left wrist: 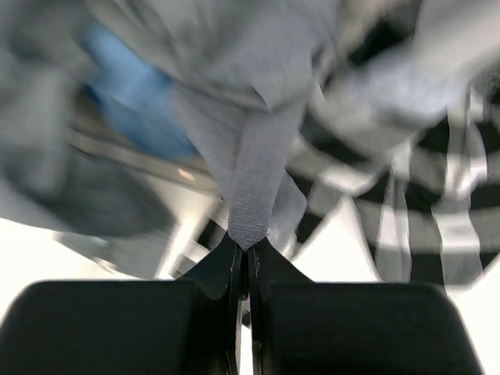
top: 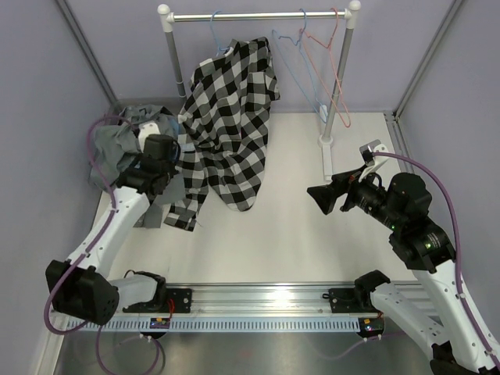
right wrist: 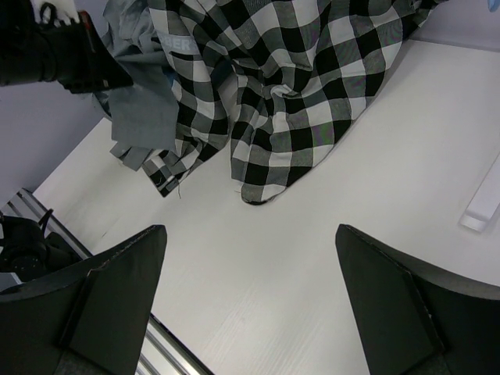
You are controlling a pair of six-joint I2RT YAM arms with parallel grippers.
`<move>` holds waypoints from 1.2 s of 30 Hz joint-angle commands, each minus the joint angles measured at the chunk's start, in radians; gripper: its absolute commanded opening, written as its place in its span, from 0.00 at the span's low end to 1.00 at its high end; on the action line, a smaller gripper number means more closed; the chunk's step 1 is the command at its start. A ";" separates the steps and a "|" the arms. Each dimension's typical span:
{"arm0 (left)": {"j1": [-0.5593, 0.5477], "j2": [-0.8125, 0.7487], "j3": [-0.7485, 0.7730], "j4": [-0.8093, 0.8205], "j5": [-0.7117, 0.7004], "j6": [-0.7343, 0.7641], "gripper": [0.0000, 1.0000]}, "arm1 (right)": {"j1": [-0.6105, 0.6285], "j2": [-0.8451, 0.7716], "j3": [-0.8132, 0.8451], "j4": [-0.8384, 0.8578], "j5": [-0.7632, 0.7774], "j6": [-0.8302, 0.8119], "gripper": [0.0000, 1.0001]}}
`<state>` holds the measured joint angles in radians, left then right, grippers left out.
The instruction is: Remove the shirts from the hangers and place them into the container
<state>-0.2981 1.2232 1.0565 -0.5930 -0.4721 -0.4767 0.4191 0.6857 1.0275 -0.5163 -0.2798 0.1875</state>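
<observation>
The black-and-white checked shirt [top: 230,117] hangs on a light blue hanger [top: 216,30] from the rack, its hem trailing on the table [right wrist: 273,168]. An empty light blue hanger [top: 293,66] and a pink-red hanger [top: 334,66] hang further right. The grey shirt [top: 117,148] is heaped at the far left, over a light blue shirt [left wrist: 133,101]. My left gripper [top: 162,186] [left wrist: 248,251] is shut on a fold of the grey shirt [left wrist: 254,180], beside the checked shirt's sleeve. My right gripper [top: 322,197] [right wrist: 250,230] hangs open over bare table, right of the checked shirt. The container is hidden.
The silver rack bar [top: 258,16] spans the back on two white posts [top: 344,70]. A white foot of the rack [top: 326,160] lies on the table just behind my right gripper. Grey walls close in on both sides. A metal rail [top: 258,295] runs along the near edge.
</observation>
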 commanded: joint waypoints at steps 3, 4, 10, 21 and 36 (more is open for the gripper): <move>0.134 -0.024 0.210 -0.022 -0.166 0.193 0.00 | 0.012 -0.002 0.000 0.038 -0.004 0.003 0.99; 0.173 0.005 0.276 -0.019 -0.171 0.208 0.00 | 0.012 0.000 -0.001 0.038 -0.002 0.001 0.99; 0.284 0.262 0.544 0.031 -0.137 0.280 0.00 | 0.017 0.006 -0.003 0.038 0.001 0.001 1.00; 0.370 0.761 0.642 0.098 0.030 0.211 0.02 | 0.021 0.046 0.003 0.016 0.042 -0.011 0.99; 0.376 0.523 0.596 0.032 0.135 0.165 0.75 | 0.024 0.012 -0.004 0.036 0.013 0.003 0.99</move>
<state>0.0769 1.9507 1.6474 -0.5903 -0.3859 -0.2886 0.4320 0.7204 1.0271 -0.5186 -0.2531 0.1871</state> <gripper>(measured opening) 0.702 0.993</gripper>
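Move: The left hand, shut on a trailing end of the grey shirt, hangs near the container's front right corner; the container's middle is some 14 cm ahead, 10 cm to its left and 15 cm below. The blue shirt lies in the container, about 11 cm ahead and 6 cm left of the hand. The checkered shirt's sleeve is roughly 3 cm back, 8 cm right and 18 cm below. From the idle right hand, the container is about 25 cm ahead, 60 cm left and 30 cm down. Up and left first, lifting the pinched grey cloth about 14 cm, the left hand then arcs forward over the container and plunges some 25 cm down into it. Near the bottom the fingers tip downward and open on the cloth, and the hand backs up about 5 cm, still opening. It turns slightly counter-clockwise on the way. ##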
